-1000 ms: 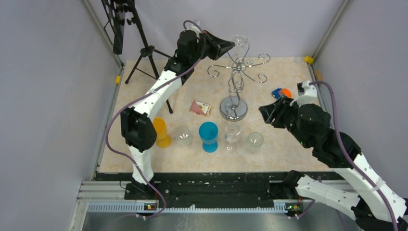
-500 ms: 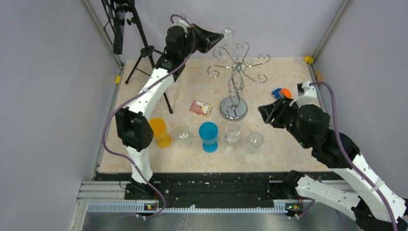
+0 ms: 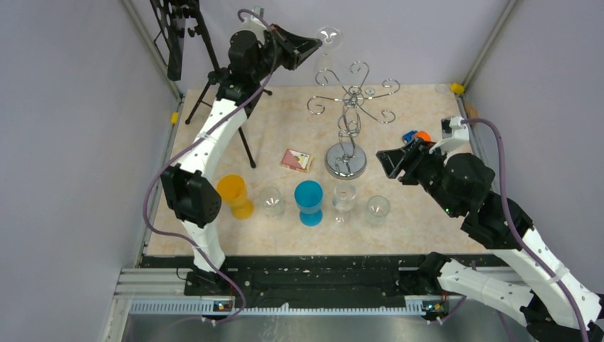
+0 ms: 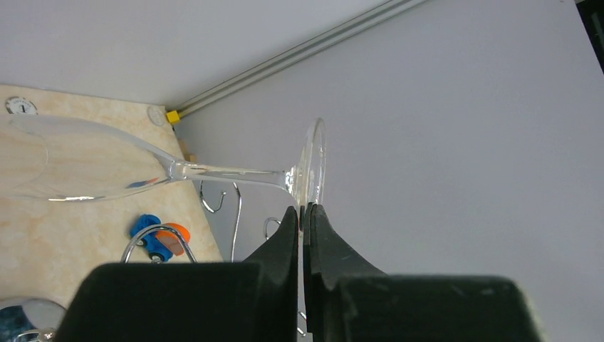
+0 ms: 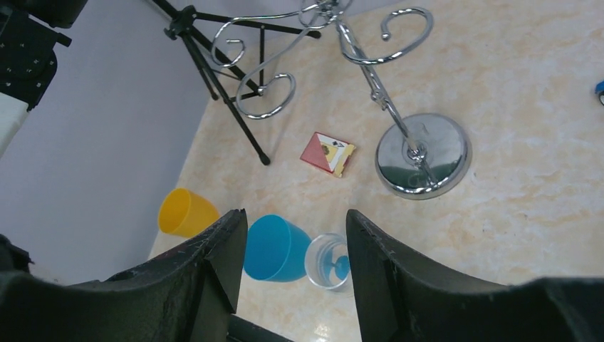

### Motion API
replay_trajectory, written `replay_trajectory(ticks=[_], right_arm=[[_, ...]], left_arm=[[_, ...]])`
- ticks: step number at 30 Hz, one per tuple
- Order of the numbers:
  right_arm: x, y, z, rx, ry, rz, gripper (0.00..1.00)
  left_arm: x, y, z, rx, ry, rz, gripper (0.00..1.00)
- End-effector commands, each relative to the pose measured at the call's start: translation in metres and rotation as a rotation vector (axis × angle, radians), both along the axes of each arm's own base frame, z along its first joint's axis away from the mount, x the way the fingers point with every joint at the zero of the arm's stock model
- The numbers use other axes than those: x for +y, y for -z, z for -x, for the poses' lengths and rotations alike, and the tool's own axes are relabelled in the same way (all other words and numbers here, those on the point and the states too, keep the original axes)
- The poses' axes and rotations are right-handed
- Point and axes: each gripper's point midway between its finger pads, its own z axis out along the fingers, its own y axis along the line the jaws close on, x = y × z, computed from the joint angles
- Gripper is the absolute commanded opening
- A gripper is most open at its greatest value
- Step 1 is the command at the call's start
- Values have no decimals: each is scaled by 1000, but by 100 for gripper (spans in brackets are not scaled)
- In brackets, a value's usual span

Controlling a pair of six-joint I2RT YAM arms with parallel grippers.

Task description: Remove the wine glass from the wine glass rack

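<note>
The clear wine glass [image 3: 328, 35] hangs in the air by the back wall, above and left of the rack's scroll arms. My left gripper [image 3: 313, 44] is shut on the rim of its foot. In the left wrist view the wine glass [image 4: 78, 160] lies sideways, bowl to the left, with its foot pinched in the left gripper [image 4: 305, 210]. The chrome wine glass rack [image 3: 346, 161] stands at mid-table on its disc base [image 5: 423, 154]. My right gripper [image 3: 388, 162] hovers right of the base, and in its wrist view it [image 5: 293, 217] is open with nothing between the fingers.
A black tripod [image 3: 214, 78] stands at the back left. Along the front sit an orange cup [image 3: 235, 194], a blue cup [image 3: 308, 201] and three clear glasses [image 3: 344, 198]. A small card packet [image 3: 296, 159] lies left of the rack, and a blue-orange toy [image 3: 415, 137] to its right.
My left arm has carried the wine glass up and to the left, away from the rack's arms. My right gripper has opened wider and barely moved.
</note>
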Motion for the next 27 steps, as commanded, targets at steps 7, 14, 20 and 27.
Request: replay_trajectory(ticks=[7, 14, 20, 27], right_arm=[[55, -54, -7, -214, -232, -54, 56], [106, -77, -7, -376, -467, 1, 57], [149, -108, -11, -568, -624, 16, 57], [162, -134, -21, -803, -597, -55, 55]], left_arm=[[46, -106, 86, -290, -38, -25, 0], [69, -102, 141, -319, -31, -49, 0], [87, -93, 194, -312, -35, -99, 0], [107, -84, 252, -284, -42, -93, 0]])
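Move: My left hand already holds the last clear wine glass by its foot, clear of the rack, its bowl hanging about 9 cm below. My open right gripper, where the glass is headed, lies some 27 cm back, 14 to the right and 10 below the left. From my right hand the glass is about 29 cm ahead, 12 left and level; the rack top is 20 ahead, 7 left and slightly higher, the blue wine glass 4 ahead, 17 left and 28 below. Keeping the foot pinched, I draw my left hand back about 21 cm, going some 10 cm left and 7 up as well, tipping the fingers slightly upward, away from the rack and towards my right hand. Meanwhile my right hand, fingers staying open, swings about 16 cm left and rises 8 towards the hanging glass, turning some 35 degrees counter-clockwise and tilting up about 30. ##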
